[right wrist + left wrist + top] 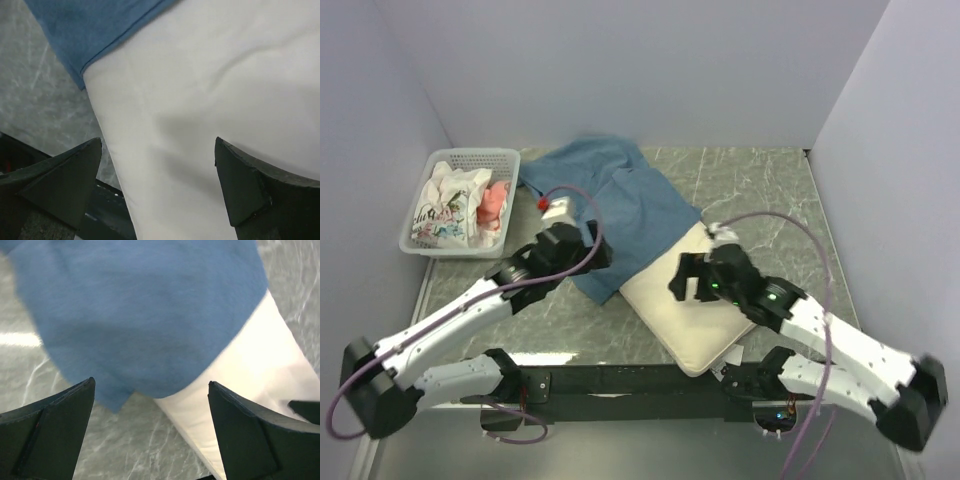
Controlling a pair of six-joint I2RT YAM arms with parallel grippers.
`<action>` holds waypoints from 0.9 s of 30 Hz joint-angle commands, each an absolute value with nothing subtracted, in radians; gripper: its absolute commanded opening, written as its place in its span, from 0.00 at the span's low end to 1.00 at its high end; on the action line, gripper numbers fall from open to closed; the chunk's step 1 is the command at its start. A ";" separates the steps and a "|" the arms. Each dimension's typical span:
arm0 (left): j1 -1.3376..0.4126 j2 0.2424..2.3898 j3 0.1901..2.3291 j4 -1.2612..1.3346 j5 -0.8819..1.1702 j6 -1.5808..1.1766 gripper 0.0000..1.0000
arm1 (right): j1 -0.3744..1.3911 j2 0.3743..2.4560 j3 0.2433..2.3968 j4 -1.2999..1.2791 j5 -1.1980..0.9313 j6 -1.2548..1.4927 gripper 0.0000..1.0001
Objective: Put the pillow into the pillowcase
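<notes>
The blue pillowcase (620,200) lies wrinkled on the table's middle, its near edge draped over the far end of the cream pillow (685,320). Whether that end is inside the case I cannot tell. The pillow's plain face is up and its near corner reaches the table's front edge. My left gripper (592,255) hovers open over the pillowcase's near corner (145,315), beside the pillow's edge (245,370), holding nothing. My right gripper (686,282) is open just above the pillow (210,90), near the blue hem (90,25). Both pairs of jaws stand wide apart.
A white plastic basket (425,245) with white and pink patterned cloths stands at the far left. Grey walls close in the left, back and right. The black mounting rail (620,380) runs along the front edge. Purple cables loop over both wrists.
</notes>
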State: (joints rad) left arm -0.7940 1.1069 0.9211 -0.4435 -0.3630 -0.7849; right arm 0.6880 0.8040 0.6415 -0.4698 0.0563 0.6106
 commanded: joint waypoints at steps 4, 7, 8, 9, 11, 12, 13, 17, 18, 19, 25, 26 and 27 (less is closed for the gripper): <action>-0.556 0.916 0.822 -0.414 -0.241 -0.876 0.99 | 0.998 1.127 0.882 -0.318 0.460 0.367 1.00; -0.428 0.949 0.920 -0.475 -0.166 -0.810 0.99 | 1.080 1.262 0.986 -0.299 0.582 0.266 1.00; -0.405 0.957 0.937 -0.480 -0.146 -0.783 0.99 | 1.097 1.329 1.011 -0.295 0.604 0.243 1.00; -0.358 0.963 0.952 -0.483 -0.128 -0.775 0.99 | 1.121 1.365 1.058 -0.293 0.618 0.221 1.00; -0.318 0.980 0.985 -0.469 -0.060 -0.756 0.99 | 1.143 1.476 1.113 -0.314 0.644 0.173 1.00; -0.284 0.989 0.995 -0.468 -0.039 -0.750 0.99 | 1.158 1.517 1.167 -0.330 0.658 0.164 1.00; -0.270 1.008 1.021 -0.469 -0.025 -0.744 0.99 | 1.169 1.554 1.195 -0.363 0.676 0.150 1.00; -0.229 1.038 1.078 -0.492 0.004 -0.700 0.99 | 1.180 1.745 1.287 -0.414 0.706 0.115 1.00; -0.215 1.039 1.084 -0.491 0.021 -0.695 1.00 | 1.183 1.771 1.304 -0.417 0.707 0.114 1.00; -0.210 1.042 1.091 -0.489 0.029 -0.692 0.99 | 1.183 1.791 1.307 -0.414 0.710 0.110 1.00; -0.193 1.046 1.089 -0.485 0.038 -0.673 0.99 | 1.181 1.982 1.364 -0.465 0.755 0.110 0.96; -0.193 1.046 1.089 -0.485 0.040 -0.670 0.99 | 1.177 2.018 1.374 -0.481 0.770 0.115 0.94; -0.192 1.045 1.088 -0.482 0.040 -0.669 0.99 | 1.174 2.032 1.396 -0.497 0.782 0.120 0.91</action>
State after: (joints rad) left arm -0.2005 1.0470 1.0496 -0.4934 0.0097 -0.7067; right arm 1.1805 1.9701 1.3186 -0.4225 0.7048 0.1120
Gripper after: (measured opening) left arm 0.994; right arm 0.951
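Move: The right hand hovers over the bare part of the pillow, which is roughly 12 cm straight below it. The left end of the pillowcase hem, where the hem crosses the pillow's edge, lies some 16 cm to its left, 6 cm ahead and 11 cm below; the pillowcase's loose corner is about 18 cm left and 2 cm ahead, near the table. From the left hand that hem end is about 15 cm below, 2 cm ahead and 3 cm right. Swing the open right gripper about 16 cm left and 6 cm forward, across the pillow, then drop some 10 cm onto the left end of the pillowcase hem, rolling about 55 degrees so its left side goes down and its spread fingers straddle the cloth. Clear the left gripper away to the left, forward and up, still open. ##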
